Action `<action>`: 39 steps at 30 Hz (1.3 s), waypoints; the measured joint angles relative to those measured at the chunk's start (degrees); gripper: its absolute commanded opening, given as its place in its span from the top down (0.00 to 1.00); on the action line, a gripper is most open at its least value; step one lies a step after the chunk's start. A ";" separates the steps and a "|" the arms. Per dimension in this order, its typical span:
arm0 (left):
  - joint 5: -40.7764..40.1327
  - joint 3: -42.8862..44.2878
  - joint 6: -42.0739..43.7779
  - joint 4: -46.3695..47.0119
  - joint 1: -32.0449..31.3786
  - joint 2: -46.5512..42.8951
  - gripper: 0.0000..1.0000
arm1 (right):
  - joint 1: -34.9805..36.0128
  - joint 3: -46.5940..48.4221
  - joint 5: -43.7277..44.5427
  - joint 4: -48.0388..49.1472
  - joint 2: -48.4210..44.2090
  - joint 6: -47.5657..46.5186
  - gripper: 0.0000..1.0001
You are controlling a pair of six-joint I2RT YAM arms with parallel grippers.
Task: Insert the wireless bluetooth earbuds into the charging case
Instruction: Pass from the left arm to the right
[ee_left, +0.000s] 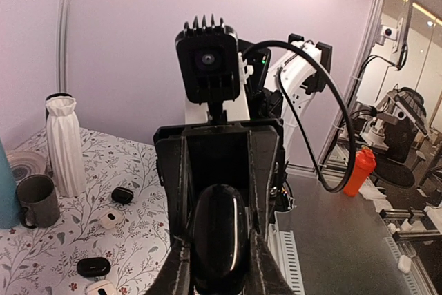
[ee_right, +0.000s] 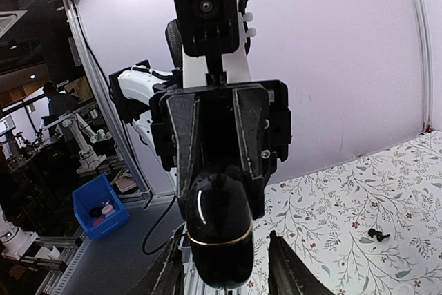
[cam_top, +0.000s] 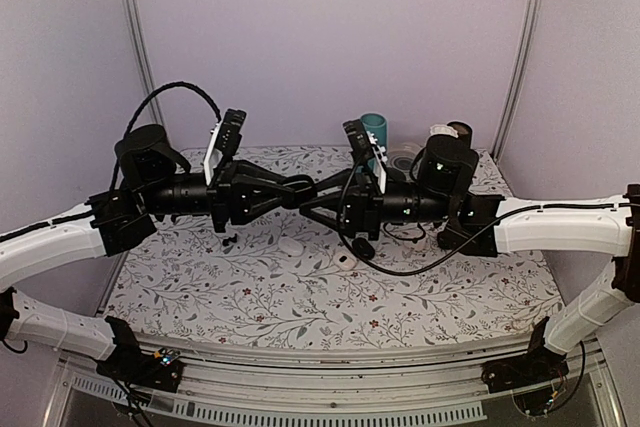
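Note:
Above the table's middle, a glossy black oval charging case (cam_top: 298, 190) with a thin gold band hangs between the two arms. My left gripper (ee_left: 219, 257) is shut on the case (ee_left: 217, 236), a finger pressed to each side. My right gripper (ee_right: 224, 271) faces it from the other end. It stands open around the case (ee_right: 219, 240), with a clear gap at its right finger (ee_right: 286, 267). Two tiny dark earbuds (ee_right: 373, 233) lie on the flowered cloth, and show under the left arm (cam_top: 230, 239) in the top view.
Loose on the cloth are a white case (cam_top: 291, 245), another white case (cam_top: 347, 261) and a black case (ee_left: 122, 195). At the back right stand a teal cup (cam_top: 374, 130), a tape roll (cam_top: 405, 157), a white ribbed vase (ee_left: 64, 144) and a grey mug (ee_left: 38, 200).

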 measured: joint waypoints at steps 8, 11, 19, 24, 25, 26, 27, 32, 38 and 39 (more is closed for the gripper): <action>0.04 0.00 -0.37 0.00 -0.02 0.13 1.00 | 0.00 0.00 0.28 1.84 0.00 0.83 0.65; 0.00 0.00 -0.44 0.00 -0.04 0.33 1.00 | -0.02 0.00 0.28 2.10 0.20 1.05 0.70; -0.20 0.00 -0.92 0.02 -0.04 0.42 0.96 | -0.24 0.00 0.28 2.47 0.70 1.38 0.96; -0.57 0.00 -0.98 -0.09 -0.13 0.42 0.41 | -0.22 -0.02 0.55 2.49 0.74 1.22 0.98; -0.92 0.00 -0.85 -0.26 -0.15 0.42 0.38 | -0.22 -0.11 0.61 2.54 0.74 1.22 0.98; -1.46 0.00 -1.27 -0.33 -0.17 0.37 0.35 | -0.22 -0.17 0.61 2.60 0.74 1.20 0.98; -2.01 0.00 -0.94 -0.46 -0.20 0.33 0.32 | -0.24 -0.31 0.63 2.64 0.74 1.14 0.98; -6.16 0.00 -1.22 -1.86 -0.20 -0.46 0.27 | -0.24 -1.53 0.59 2.71 0.72 0.07 0.98; -10.54 0.20 -1.25 -3.50 0.09 -1.25 0.26 | -0.24 -2.99 0.70 2.56 0.70 -1.62 0.98; -10.91 0.26 -1.25 -3.96 0.17 -1.22 0.25 | -0.24 -2.99 0.85 2.47 0.70 -1.79 0.98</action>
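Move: The black charging case is still in the left fingers, its middle about 1 cm right of the left hand and 2 cm left of the right hand, whose open fingers straddle its other end. Some 25 cm below, on the table, the white oval case lies about 9 cm ahead and 3 cm left of the left hand. The square white case lies roughly 7 cm ahead and 7 cm right of it, the small black case 10 cm ahead and 10 cm right. Right fingers close on the charging case; left opens wide, drawing about 3 cm forward as right sinks 2 cm. ##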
